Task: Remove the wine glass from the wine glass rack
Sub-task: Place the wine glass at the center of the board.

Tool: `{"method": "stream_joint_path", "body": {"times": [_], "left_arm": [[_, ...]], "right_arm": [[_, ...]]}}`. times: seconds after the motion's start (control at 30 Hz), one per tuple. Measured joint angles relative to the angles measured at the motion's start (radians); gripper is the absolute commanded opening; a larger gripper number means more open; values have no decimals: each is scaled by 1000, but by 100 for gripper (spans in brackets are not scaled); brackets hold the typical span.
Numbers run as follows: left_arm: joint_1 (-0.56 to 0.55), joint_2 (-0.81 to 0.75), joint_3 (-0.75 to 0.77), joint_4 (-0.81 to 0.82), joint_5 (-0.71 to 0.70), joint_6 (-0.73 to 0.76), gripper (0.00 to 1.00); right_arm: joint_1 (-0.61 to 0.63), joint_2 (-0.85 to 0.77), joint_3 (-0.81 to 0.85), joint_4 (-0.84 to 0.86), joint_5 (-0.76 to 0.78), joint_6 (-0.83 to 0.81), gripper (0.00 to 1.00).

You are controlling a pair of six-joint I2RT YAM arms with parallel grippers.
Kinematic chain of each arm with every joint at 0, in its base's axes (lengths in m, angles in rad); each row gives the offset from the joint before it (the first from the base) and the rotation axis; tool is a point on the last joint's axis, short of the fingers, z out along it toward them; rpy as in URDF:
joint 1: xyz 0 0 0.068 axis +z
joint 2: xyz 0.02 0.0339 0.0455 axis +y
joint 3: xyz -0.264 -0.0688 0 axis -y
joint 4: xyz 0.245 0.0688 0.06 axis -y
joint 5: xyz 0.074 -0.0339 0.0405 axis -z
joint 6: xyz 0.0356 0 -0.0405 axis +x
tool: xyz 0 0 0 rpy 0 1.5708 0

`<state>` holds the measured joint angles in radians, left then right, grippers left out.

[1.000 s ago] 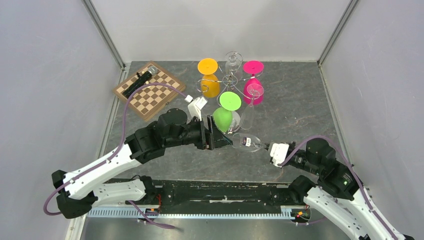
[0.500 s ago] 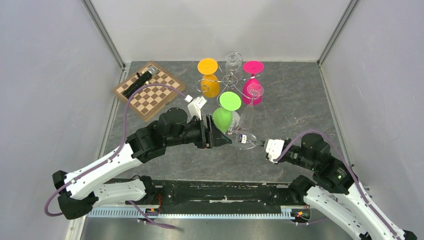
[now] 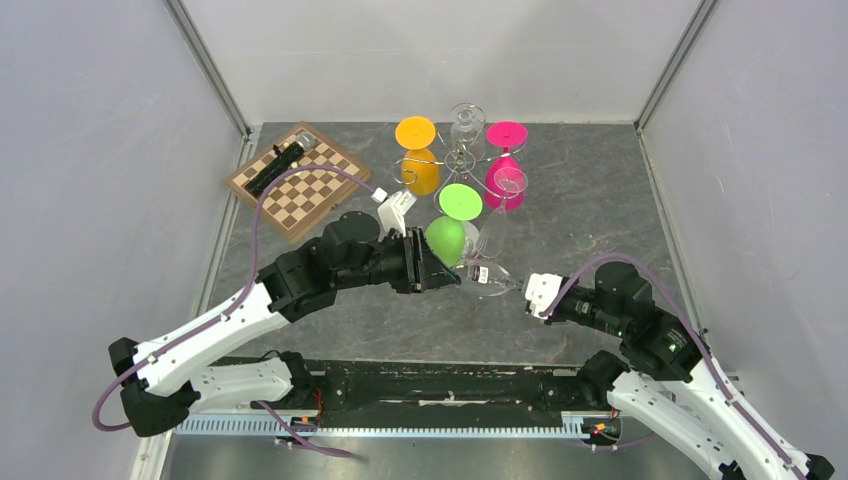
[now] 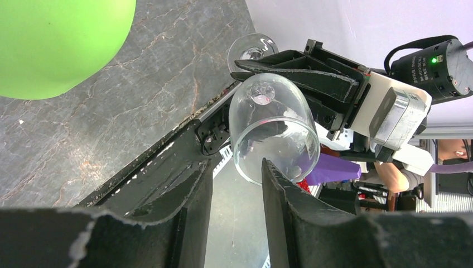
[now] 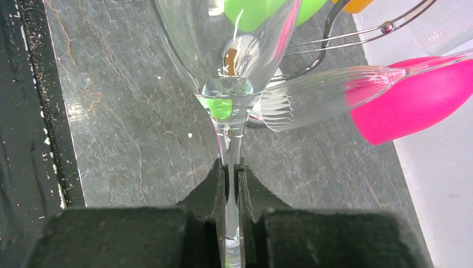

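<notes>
A clear wine glass (image 3: 488,277) lies on its side in the air, off the chrome wine glass rack (image 3: 460,160). My right gripper (image 3: 518,288) is shut on its thin stem (image 5: 230,151); the pads of that gripper (image 5: 230,167) pinch the stem from both sides. The bowl (image 4: 273,128) points its mouth at my left gripper (image 4: 234,167). That gripper is open, with the bowl's rim in the gap. Its right fingertip (image 4: 271,167) overlaps the bowl's rim. Seen from above, the left gripper (image 3: 455,275) sits just left of the bowl.
Upside-down orange (image 3: 418,150), pink (image 3: 505,160) and green (image 3: 452,220) glasses hang on the rack, along with a clear glass (image 3: 465,120) and a clear flute (image 3: 497,215). A chessboard (image 3: 295,180) lies at the back left. A black rail (image 3: 400,380) runs along the near edge.
My right arm has carried the glass slightly to the left, keeping the bowl at the left gripper. The left jaws have narrowed.
</notes>
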<state>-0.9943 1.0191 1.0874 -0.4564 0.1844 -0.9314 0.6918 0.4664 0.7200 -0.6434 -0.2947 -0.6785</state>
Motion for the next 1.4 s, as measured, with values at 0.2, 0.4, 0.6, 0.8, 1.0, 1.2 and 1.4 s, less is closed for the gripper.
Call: {"method": "stream_joint_path", "body": {"times": [0.2,0.4,0.6,0.8,1.0,1.2,1.4], "left_arm": [[3,2,0,-6,-2,0,41],[7,7,0,-8,-4,0,41],[10,17,0,-5,-3,0,38],[11,22,0,-1,-2,-2,27],[15,22,0,2,-3,-4,15],[23,24,0,2,-10,-10,2],[24,26,0,2,-16,-11,2]], "right_arm": [[0,14,0,0,0,7,0],[0,24,0,2,-5,18,0],[0,26,0,4,-9,25,0],[0,27,0,8,-19,30,0],[0,33,-1,15,-23,32,0],[0,34,-1,17,-24,31,0],[0,34,-2,19,-23,31,13]]}}
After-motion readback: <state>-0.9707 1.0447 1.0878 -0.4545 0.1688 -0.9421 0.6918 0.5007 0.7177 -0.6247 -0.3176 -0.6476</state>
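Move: The wine glass lies on its side in the right fingers. Its bowl is about 6 cm right of the left hand, 2 cm back and slightly higher, the rim's near wall already between the open fingers; from the right hand it is some 6 cm left, 4 ahead and 2 below. From the left hand, the green glass hangs about 14 cm ahead, 1 left and 6 lower, the clear flute 15 ahead, 8 right and 6 lower. The wine glass's rim is pinched between the left fingertips, which close from about half open to shut on its wall while the left hand eases forward a little over 1 cm and just under 1 cm down. The right hand keeps its grip on the stem and all but stays, creeping under 1 cm left and tilting about 3 degrees. ##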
